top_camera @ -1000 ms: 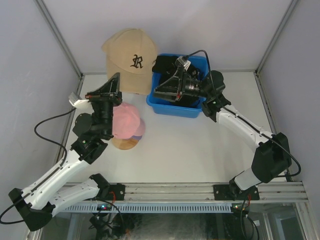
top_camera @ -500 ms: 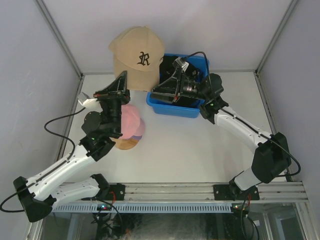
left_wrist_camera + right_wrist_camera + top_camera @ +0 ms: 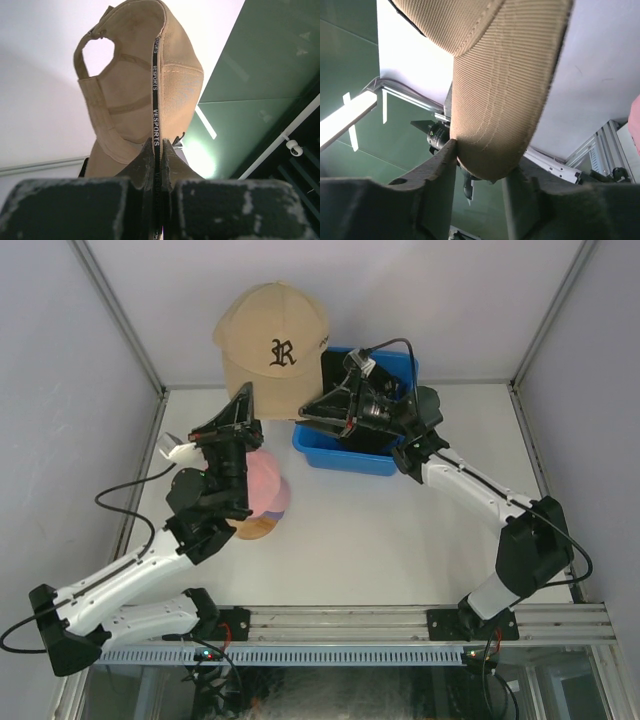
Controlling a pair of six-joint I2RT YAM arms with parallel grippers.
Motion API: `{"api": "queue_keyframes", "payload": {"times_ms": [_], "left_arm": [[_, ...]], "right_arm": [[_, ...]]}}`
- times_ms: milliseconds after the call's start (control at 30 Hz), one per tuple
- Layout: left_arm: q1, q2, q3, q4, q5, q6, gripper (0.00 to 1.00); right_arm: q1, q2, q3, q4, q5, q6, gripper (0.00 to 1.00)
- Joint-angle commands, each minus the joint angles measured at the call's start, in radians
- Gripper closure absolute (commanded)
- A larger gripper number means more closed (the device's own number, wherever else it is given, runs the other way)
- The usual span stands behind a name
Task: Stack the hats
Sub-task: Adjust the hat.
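A tan hat (image 3: 272, 350) with a black letter on its front hangs in the air at the back of the table. My left gripper (image 3: 248, 392) is shut on the side of its brim, and in the left wrist view the black inner tape (image 3: 155, 100) runs down between the left gripper's (image 3: 156, 146) pressed fingers. The right gripper (image 3: 305, 418) reaches from the bin side; its jaws sit around the tan brim (image 3: 500, 100), which touches both fingers of that gripper (image 3: 482, 156). A pink hat (image 3: 262, 483) rests on a lavender one on the wooden stand (image 3: 250, 528).
A blue bin (image 3: 345, 454) stands at the back centre, under the right wrist, with a black hat (image 3: 332, 368) showing at its far left corner. Grey walls and metal frame posts close in the table on three sides.
The left arm has carried the tan hat higher and a little to the right. The right gripper has come up to the brim and its jaws have narrowed around it.
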Motion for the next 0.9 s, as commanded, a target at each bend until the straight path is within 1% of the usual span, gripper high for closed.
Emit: {"api": "queue_keyframes", "payload": {"times_ms": [0, 67, 133, 167, 200, 267, 333, 367, 467, 567, 633, 700, 867], "left_arm": [[-0.051, -0.007, 0.043, 0.034, -0.006, 0.023, 1.00], [-0.057, -0.015, 0.031, 0.026, -0.006, 0.020, 1.00], [-0.060, -0.026, 0.022, 0.026, 0.007, 0.027, 1.00], [-0.062, -0.032, 0.019, 0.025, 0.016, 0.039, 0.99], [-0.062, -0.042, 0.015, 0.026, 0.024, 0.058, 0.97], [-0.062, -0.067, 0.001, 0.028, 0.036, 0.103, 0.90], [-0.062, -0.101, -0.021, 0.029, 0.035, 0.161, 0.78], [-0.062, -0.122, -0.033, 0.030, 0.030, 0.194, 0.73], [-0.059, -0.188, -0.078, 0.039, 0.026, 0.299, 0.62], [-0.037, -0.257, -0.123, 0.051, 0.061, 0.354, 0.50], [0.005, -0.294, -0.141, 0.026, 0.122, 0.350, 0.43], [0.072, -0.320, -0.145, -0.034, 0.209, 0.297, 0.36], [0.247, -0.322, -0.152, -0.059, 0.467, 0.166, 0.31]], "right_arm": [[-0.013, 0.013, 0.069, 0.078, 0.046, 0.031, 0.67], [-0.020, 0.025, 0.083, 0.097, 0.035, 0.044, 0.78], [-0.029, 0.039, 0.095, 0.127, 0.019, 0.069, 0.92], [-0.038, 0.047, 0.100, 0.149, 0.011, 0.085, 0.98], [-0.047, 0.055, 0.103, 0.174, 0.005, 0.106, 1.00], [-0.066, 0.072, 0.111, 0.236, -0.010, 0.157, 1.00], [-0.083, 0.095, 0.128, 0.309, -0.030, 0.222, 1.00], [-0.090, 0.107, 0.140, 0.353, -0.037, 0.269, 1.00], [-0.099, 0.164, 0.197, 0.522, -0.048, 0.448, 1.00], [-0.099, 0.207, 0.233, 0.622, -0.045, 0.556, 1.00], [-0.098, 0.216, 0.243, 0.649, -0.048, 0.592, 1.00], [-0.094, 0.220, 0.246, 0.669, -0.053, 0.614, 1.00], [-0.071, 0.210, 0.245, 0.688, -0.065, 0.640, 1.00]]}}
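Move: The tan hat is shut in my left fingers by its rim; its middle lies about 7 cm ahead of that hand, 4 cm right and roughly 3 cm above. From my half-open right hand, with the rim already between its fingers, the middle is some 7 cm ahead, 4 cm left and 3 cm up. The stacked pink hat sits about 13 cm left of my right hand, level fore-and-aft and 28 cm below; the blue bin is 18 cm ahead, 11 cm right, 36 cm below. I pinch the tan hat's rim near the brim with my right fingers while rising, then open my left wide and take it off the hat, back about 6 cm and, later, left about 8, ending slightly higher. My right hand keeps its hold, going up about 5 cm and a little right and forward, its wrist turning some 15 degrees. ##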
